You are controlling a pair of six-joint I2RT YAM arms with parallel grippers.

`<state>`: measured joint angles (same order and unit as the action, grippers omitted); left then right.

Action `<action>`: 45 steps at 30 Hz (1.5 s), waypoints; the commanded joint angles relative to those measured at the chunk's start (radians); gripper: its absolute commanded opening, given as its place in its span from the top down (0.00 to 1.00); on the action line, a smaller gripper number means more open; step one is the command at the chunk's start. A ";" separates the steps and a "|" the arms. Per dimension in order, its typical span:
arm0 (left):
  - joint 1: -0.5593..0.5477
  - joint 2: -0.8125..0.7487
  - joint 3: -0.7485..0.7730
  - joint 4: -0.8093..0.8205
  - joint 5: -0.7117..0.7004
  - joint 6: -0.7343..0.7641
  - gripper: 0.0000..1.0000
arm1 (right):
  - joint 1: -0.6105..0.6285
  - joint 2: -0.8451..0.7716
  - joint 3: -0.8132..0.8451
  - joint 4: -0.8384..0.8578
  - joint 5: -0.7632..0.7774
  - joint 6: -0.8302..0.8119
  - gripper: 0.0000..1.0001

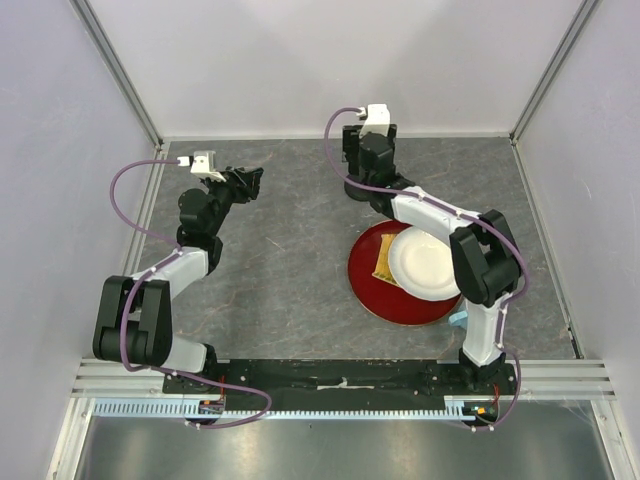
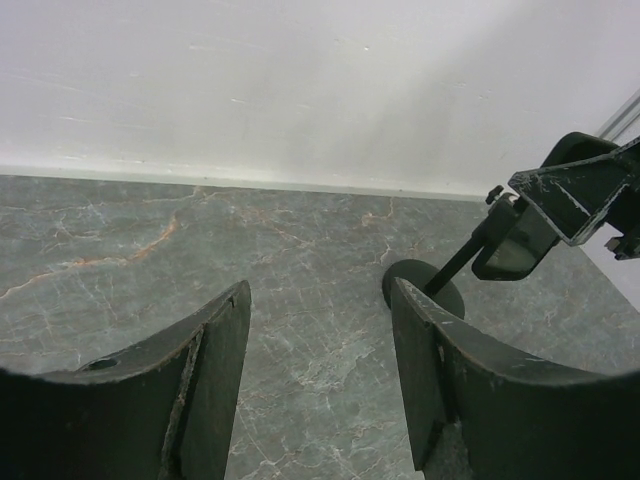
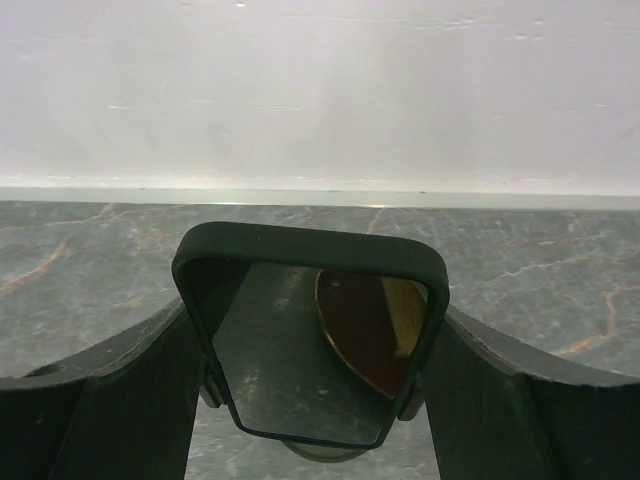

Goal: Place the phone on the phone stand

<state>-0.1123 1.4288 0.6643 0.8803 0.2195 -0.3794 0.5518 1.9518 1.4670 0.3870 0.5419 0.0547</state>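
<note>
The glossy black phone (image 3: 300, 350) stands tilted between the fingers of my right gripper (image 3: 315, 315), which is shut on its two side edges. Two small tabs of the phone stand (image 3: 208, 390) show beside the phone's lower edge, and the stand's round base peeks out below it. In the left wrist view the phone stand (image 2: 458, 264) is at the right, its disc base on the table, with the phone (image 2: 510, 250) at its head and a right finger (image 2: 575, 190) above. My left gripper (image 2: 320, 300) is open and empty, left of the stand. In the top view the right gripper (image 1: 370, 155) is at the back.
A red plate (image 1: 375, 290) lies right of centre with a white plate (image 1: 425, 262) and a yellow piece (image 1: 385, 262) on it. A small light-blue thing (image 1: 458, 318) sits by the right arm's base. White walls close the table at the back and sides.
</note>
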 commanded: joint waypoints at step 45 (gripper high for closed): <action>0.003 0.073 0.026 0.164 0.084 -0.131 0.37 | -0.297 -0.215 -0.188 0.062 -0.453 0.040 0.41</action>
<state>-0.1123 1.4933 0.6643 0.9798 0.2916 -0.4820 0.2527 1.7813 1.2572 0.4076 0.1280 0.0578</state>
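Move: The right hand already has the phone, standing on the phone stand, between its fingers. The bare patch of table it is making for lies about 11 cm to its right, level with it ahead and some 23 cm below. The red plate's middle is roughly 26 cm back and 10 cm right of the hand, the white plate 24 cm back and 17 cm right, and the bread 23 cm back and 6 cm right. From the left hand that patch is around 10 cm ahead and 35 cm to the right. Keeping its grip on the sides of the phone and its height, the right hand carries on to its right for some 11 cm, away from the left hand, dragging phone and stand together over the table until they stand beyond the middle of the red plate. The travel is nearly done in the first third or so; then the hand stays in place and swings its fingers several degrees counter-clockwise, fingers still closed on the phone as it comes to a stop. ##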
